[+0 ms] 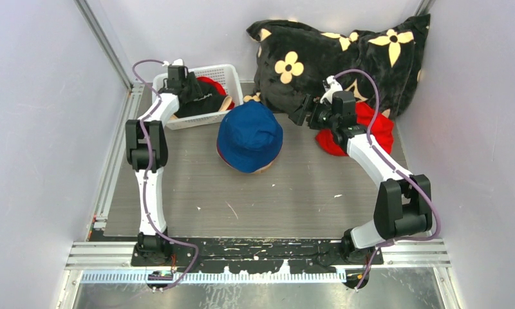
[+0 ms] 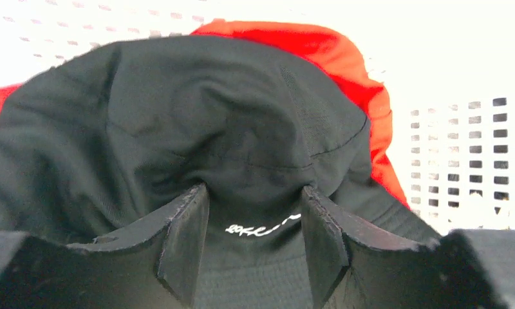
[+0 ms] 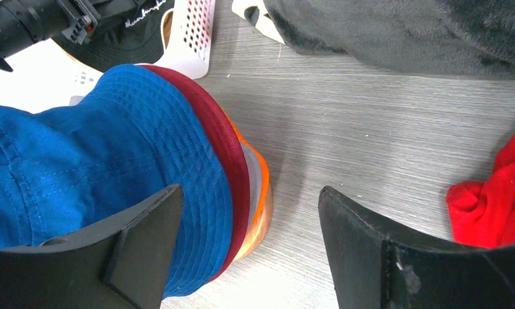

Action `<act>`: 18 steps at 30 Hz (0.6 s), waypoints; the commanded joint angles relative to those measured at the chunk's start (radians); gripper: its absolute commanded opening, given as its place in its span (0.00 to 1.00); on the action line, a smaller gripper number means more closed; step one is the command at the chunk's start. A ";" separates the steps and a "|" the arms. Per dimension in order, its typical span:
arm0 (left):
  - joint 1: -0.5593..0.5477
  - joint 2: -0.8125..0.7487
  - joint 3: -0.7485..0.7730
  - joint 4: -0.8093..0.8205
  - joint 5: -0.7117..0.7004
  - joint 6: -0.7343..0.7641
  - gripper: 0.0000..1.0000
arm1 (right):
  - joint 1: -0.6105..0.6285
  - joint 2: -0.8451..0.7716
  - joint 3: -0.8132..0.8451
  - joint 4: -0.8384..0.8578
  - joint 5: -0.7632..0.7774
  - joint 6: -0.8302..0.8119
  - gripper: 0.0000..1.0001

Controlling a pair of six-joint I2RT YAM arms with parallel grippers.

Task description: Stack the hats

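A blue hat [image 1: 250, 134] tops a stack in the middle of the table. In the right wrist view the blue hat [image 3: 81, 161] lies over dark red [image 3: 226, 148], grey [image 3: 253, 170] and orange [image 3: 262, 177] brims. My left gripper [image 1: 181, 84] is in the white basket [image 1: 232, 77], its fingers part open around a fold of the black hat [image 2: 197, 109]. Red fabric [image 2: 345, 58] lies behind the black hat. My right gripper [image 1: 300, 114] is open and empty just right of the stack. A bright red hat [image 1: 374, 132] lies crumpled under my right arm.
The black cushion with cream flowers [image 1: 345, 55] fills the back right, close behind my right gripper. A tan hat brim shows under the orange brim. The enclosure walls stand close on both sides.
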 commanded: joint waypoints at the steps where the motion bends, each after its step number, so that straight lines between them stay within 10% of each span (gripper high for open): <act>1: -0.011 0.054 0.168 -0.017 -0.023 0.064 0.55 | 0.002 0.009 0.030 0.055 -0.021 0.009 0.81; 11: -0.028 0.106 0.255 -0.045 -0.043 0.089 0.52 | 0.002 0.028 0.030 0.071 -0.041 0.026 0.80; 15: -0.030 0.142 0.325 -0.097 -0.033 0.093 0.04 | 0.002 0.027 0.027 0.072 -0.036 0.025 0.80; 18: -0.040 0.046 0.213 -0.023 -0.045 0.103 0.00 | 0.001 0.024 0.023 0.073 -0.036 0.026 0.80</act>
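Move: Inside the white basket, the black hat lies right under the left hand's open fingers, its middle about 1 cm ahead, 1 cm to the right and 3 cm below. The red hat peeks out under it, roughly 2 cm ahead and 7 cm to the right, 5 cm down; the blue-topped hat stack stands some 24 cm back, 25 cm to the right and 8 cm higher. From the right hand the black hat is about 22 cm ahead, 40 cm left, 14 cm below. Sliding forward over the black hat by about 3.5 cm and edging up roughly 1 cm, the left hand first pauses partway with its fingers half open. It then shuts them completely on the last bit of the advance, pinching the hat's cloth beside the white lettering while the fingers stay slanted forward and down. ##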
